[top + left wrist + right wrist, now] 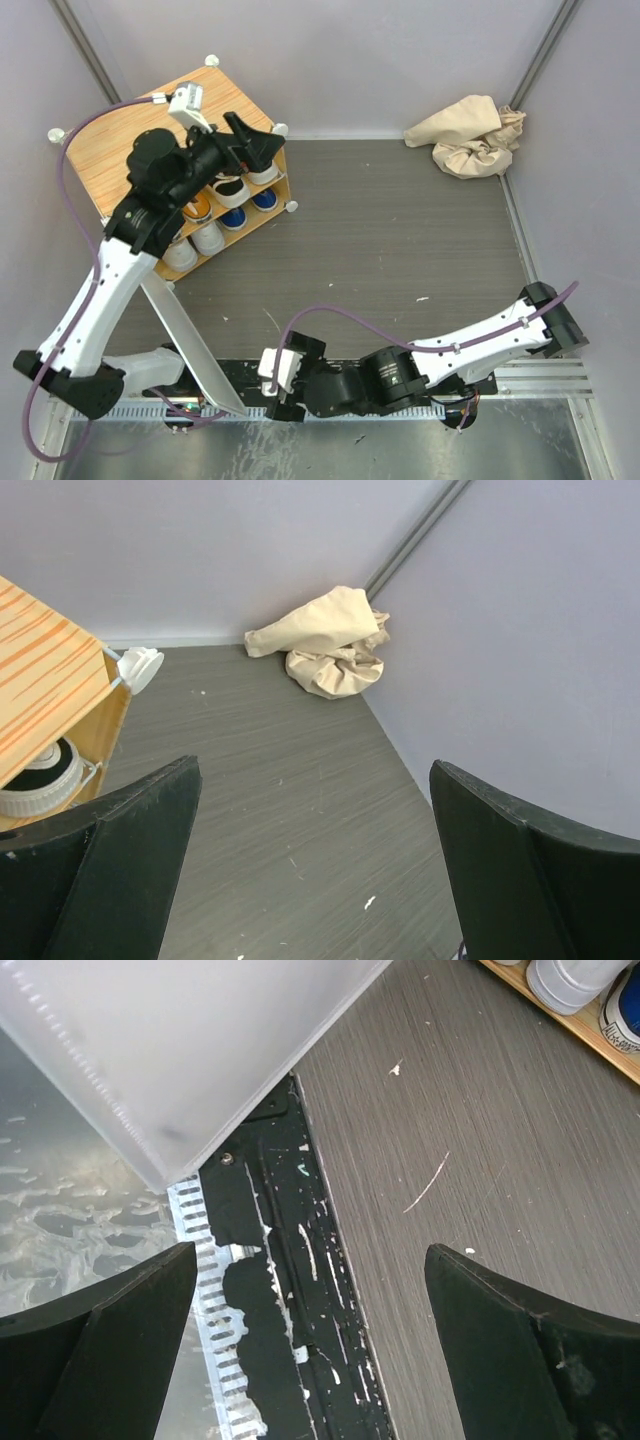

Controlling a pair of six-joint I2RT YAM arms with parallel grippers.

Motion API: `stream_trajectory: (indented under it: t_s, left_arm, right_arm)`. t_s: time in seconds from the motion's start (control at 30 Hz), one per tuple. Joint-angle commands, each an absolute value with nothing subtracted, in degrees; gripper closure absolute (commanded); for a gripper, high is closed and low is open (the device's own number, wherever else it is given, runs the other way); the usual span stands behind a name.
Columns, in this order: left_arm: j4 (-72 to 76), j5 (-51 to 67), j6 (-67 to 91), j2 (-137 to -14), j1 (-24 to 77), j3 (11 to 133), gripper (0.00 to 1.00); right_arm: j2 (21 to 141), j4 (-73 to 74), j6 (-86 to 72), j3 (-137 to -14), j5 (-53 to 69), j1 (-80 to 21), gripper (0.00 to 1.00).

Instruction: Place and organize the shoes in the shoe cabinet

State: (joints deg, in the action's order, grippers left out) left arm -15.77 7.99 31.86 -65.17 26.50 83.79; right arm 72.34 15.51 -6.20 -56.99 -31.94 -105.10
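Note:
The shoe cabinet (130, 150) stands at the back left with its striped wood-grain top up and its front open. On its shelves sit several shoes: an orange one (197, 208), blue ones (235, 218), white ones (208, 238) and black ones with white soles (230, 188). My left gripper (262, 140) hovers open and empty over the cabinet's right front corner. In the left wrist view, the cabinet top (40, 680) and a black shoe (45, 775) lie left of that gripper (315, 770). My right gripper (285, 380) is open and empty at the near edge.
The cabinet's white panel (190, 335) slopes down from the cabinet to the near edge, close to the right gripper (311, 1252), and shows in the right wrist view (180, 1050). A crumpled beige cloth (470, 135) lies in the back right corner. Grey walls enclose the floor.

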Motion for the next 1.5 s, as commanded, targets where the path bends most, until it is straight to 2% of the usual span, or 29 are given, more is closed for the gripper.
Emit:
stream_trajectory:
  t_s: [0.0, 0.27, 0.63, 0.73, 0.87, 1.0, 1.1, 1.13, 1.23, 1.47]
  left_arm:
    - [-10.3, 10.0, 29.7, -68.1, 26.4, 88.0, 0.02]
    - [-17.4, 11.0, 25.6, -68.5, 26.4, 89.5, 0.02]
    - [-21.5, 13.1, 23.3, -64.7, 26.4, 86.1, 0.02]
    - [-22.7, 14.1, 22.9, -63.7, 26.4, 85.5, 0.02]
    - [-27.2, 16.8, 22.2, -61.4, 26.4, 85.6, 0.02]
    - [-27.5, 25.3, 25.3, -56.9, 26.4, 85.7, 0.02]
    - [-25.7, 33.0, 28.7, -53.5, 26.4, 85.6, 0.02]
    - [-25.3, 34.5, 29.2, -52.4, 26.4, 85.3, 0.02]
    - [-26.3, 35.7, 29.4, -49.7, 26.4, 83.6, 0.02]
    - [-28.9, 36.8, 28.5, -44.6, 26.4, 72.7, 0.02]
  right_arm:
    - [77.1, 11.9, -6.2, -61.7, -39.0, -109.6, 0.0]
    - [88.7, 0.5, -1.5, -68.2, -43.4, -112.8, 0.0]
    - [86.4, -19.5, 0.0, -61.0, -50.7, -111.2, 0.0]
    - [87.2, -19.7, -1.9, -60.9, -54.0, -109.2, 0.0]
    - [87.1, -13.3, -8.4, -60.2, -61.9, -106.4, 0.0]
    - [83.7, 0.6, -24.8, -56.1, -69.9, -101.6, 0.0]
    - [81.5, 31.2, -57.4, -55.5, -69.8, -90.9, 0.0]
    - [80.9, 38.6, -63.3, -54.3, -68.3, -86.2, 0.0]
    - [78.4, 42.3, -65.3, -49.3, -66.9, -79.1, 0.0]
    - [74.6, 38.4, -61.9, -47.7, -67.0, -78.4, 0.0]
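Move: The cabinet door stands open. Its free edge, middle height, is about 11 cm left of the right hand, 4 cm back and 7 cm below it. The door's hinge is some 34 cm left and 27 cm ahead of that hand, the white shoes on the bottom shelf roughly 26 cm left and 34 cm ahead. From the left hand, the free edge lies around 36 cm back, 11 cm left and 32 cm below. Back and to the left first, about 8 cm, the right hand rounds the door's free edge, then reverses into a fast sweep some 25 cm forward and as far right, sinking, to swing the door by its outer face; its wrist turns about 70 degrees clockwise. The open left hand lingers high by the cabinet's right corner, then draws back nearly 20 cm, turning clockwise. ##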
